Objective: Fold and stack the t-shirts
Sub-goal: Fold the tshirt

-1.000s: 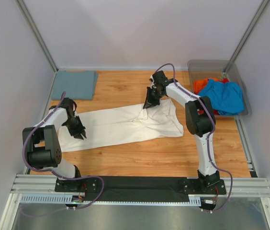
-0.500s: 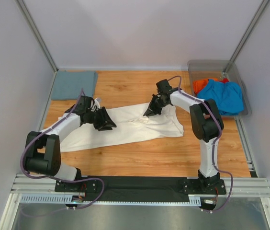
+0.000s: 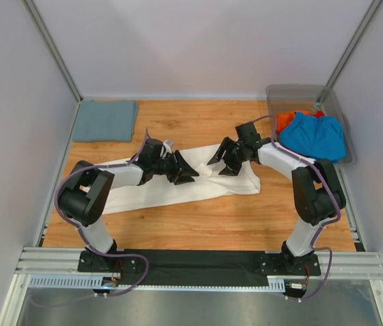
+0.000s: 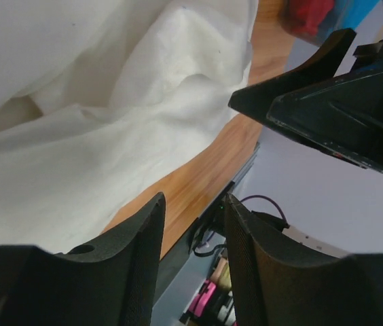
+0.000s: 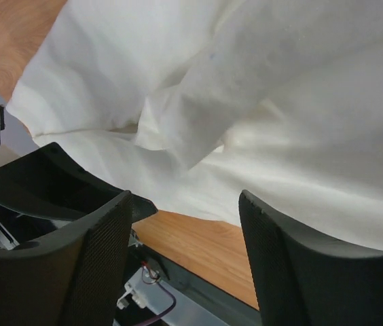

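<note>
A large cream-white t-shirt (image 3: 152, 193) lies stretched across the middle of the wooden table, with rumpled folds along its far edge. My left gripper (image 3: 190, 175) hovers over its centre, open, with nothing between the fingers (image 4: 193, 204). Facing it closely from the right, my right gripper (image 3: 220, 164) is also open and empty (image 5: 185, 204) above the white cloth (image 5: 259, 95). A folded grey-blue t-shirt (image 3: 104, 120) rests at the far left corner. A bright blue t-shirt (image 3: 316, 136) and an orange-red one (image 3: 285, 120) are in the bin.
The clear grey plastic bin (image 3: 297, 92) stands at the far right corner against the wall. Grey walls close the table (image 3: 198, 224) on three sides. The black base rail (image 3: 198, 261) runs along the near edge.
The left arm swung toward the middle of the white t-shirt. The right gripper opened and let the cloth go. The left gripper came in from the shirt's left end and opened wider.
</note>
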{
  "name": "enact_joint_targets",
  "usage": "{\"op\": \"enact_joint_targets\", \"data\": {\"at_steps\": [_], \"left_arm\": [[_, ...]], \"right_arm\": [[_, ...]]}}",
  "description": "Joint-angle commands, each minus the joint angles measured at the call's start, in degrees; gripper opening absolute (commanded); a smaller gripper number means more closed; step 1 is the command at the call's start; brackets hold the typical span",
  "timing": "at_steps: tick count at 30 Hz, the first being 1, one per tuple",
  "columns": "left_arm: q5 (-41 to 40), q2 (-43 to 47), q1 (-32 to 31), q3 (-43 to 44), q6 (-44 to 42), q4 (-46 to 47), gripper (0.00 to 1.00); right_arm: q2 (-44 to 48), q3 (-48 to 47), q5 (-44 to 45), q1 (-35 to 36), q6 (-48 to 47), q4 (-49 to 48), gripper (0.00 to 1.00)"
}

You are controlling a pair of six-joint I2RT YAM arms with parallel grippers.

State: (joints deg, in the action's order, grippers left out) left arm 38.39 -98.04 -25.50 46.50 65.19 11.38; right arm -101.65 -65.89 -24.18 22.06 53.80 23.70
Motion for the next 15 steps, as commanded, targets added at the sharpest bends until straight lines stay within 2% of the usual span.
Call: {"op": "enact_joint_targets", "data": {"at_steps": [1, 7, 12, 13, 15], "left_arm": [[-2.4, -2.1, -2.4, 2.4, 8.4, 12.3, 0.48], [-9.5, -5.9, -6.3, 8.8, 7.1, 6.0, 0.45], [-17.6, -6.3, -7.2, 14.0, 4.4, -7.2, 0.44], [-19.6, -6.7, -7.5, 15.5, 4.0, -13.9, 0.45], [-21.2, -8.1, -8.0, 19.2, 3.8, -18.7, 0.47]], "right_arm": [[4.4, -1.3, 4.8, -2.7, -9.0, 0.7, 0.67], [-1.4, -8.0, -0.2, -9.5, -16.3, 5.4, 0.65], [-3.6, -11.1, -2.3, -11.1, -16.8, 6.2, 0.64], [-3.7, -11.3, -2.3, -11.2, -16.6, 6.0, 0.64], [-4.2, -11.5, -2.7, -11.3, -16.4, 5.8, 0.64]]}}
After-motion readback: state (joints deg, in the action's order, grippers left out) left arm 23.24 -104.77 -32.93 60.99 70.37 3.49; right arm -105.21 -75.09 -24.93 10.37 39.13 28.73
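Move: The right hand is headed for the t-shirt's far right corner, roughly 10 cm ahead, 9 cm to its right and 5 cm below. The rumpled flap lies just 3 cm ahead and level sideways, the near right corner about 6 cm back and 15 cm to the right. From the left hand the flap is about 7 cm ahead, 10 cm to the right and 6 cm below, with the shirt's near edge some 6 cm straight back. With no touch visible, the already open right hand draws away from the rumpled flap towards the far right corner, about 7 cm right and 6 cm forward, rising some 2 cm before easing slightly down. The half-open left hand closes in on the flap, first about 5 cm to the right, then increasingly forward, 4 cm in all, nearly level. ##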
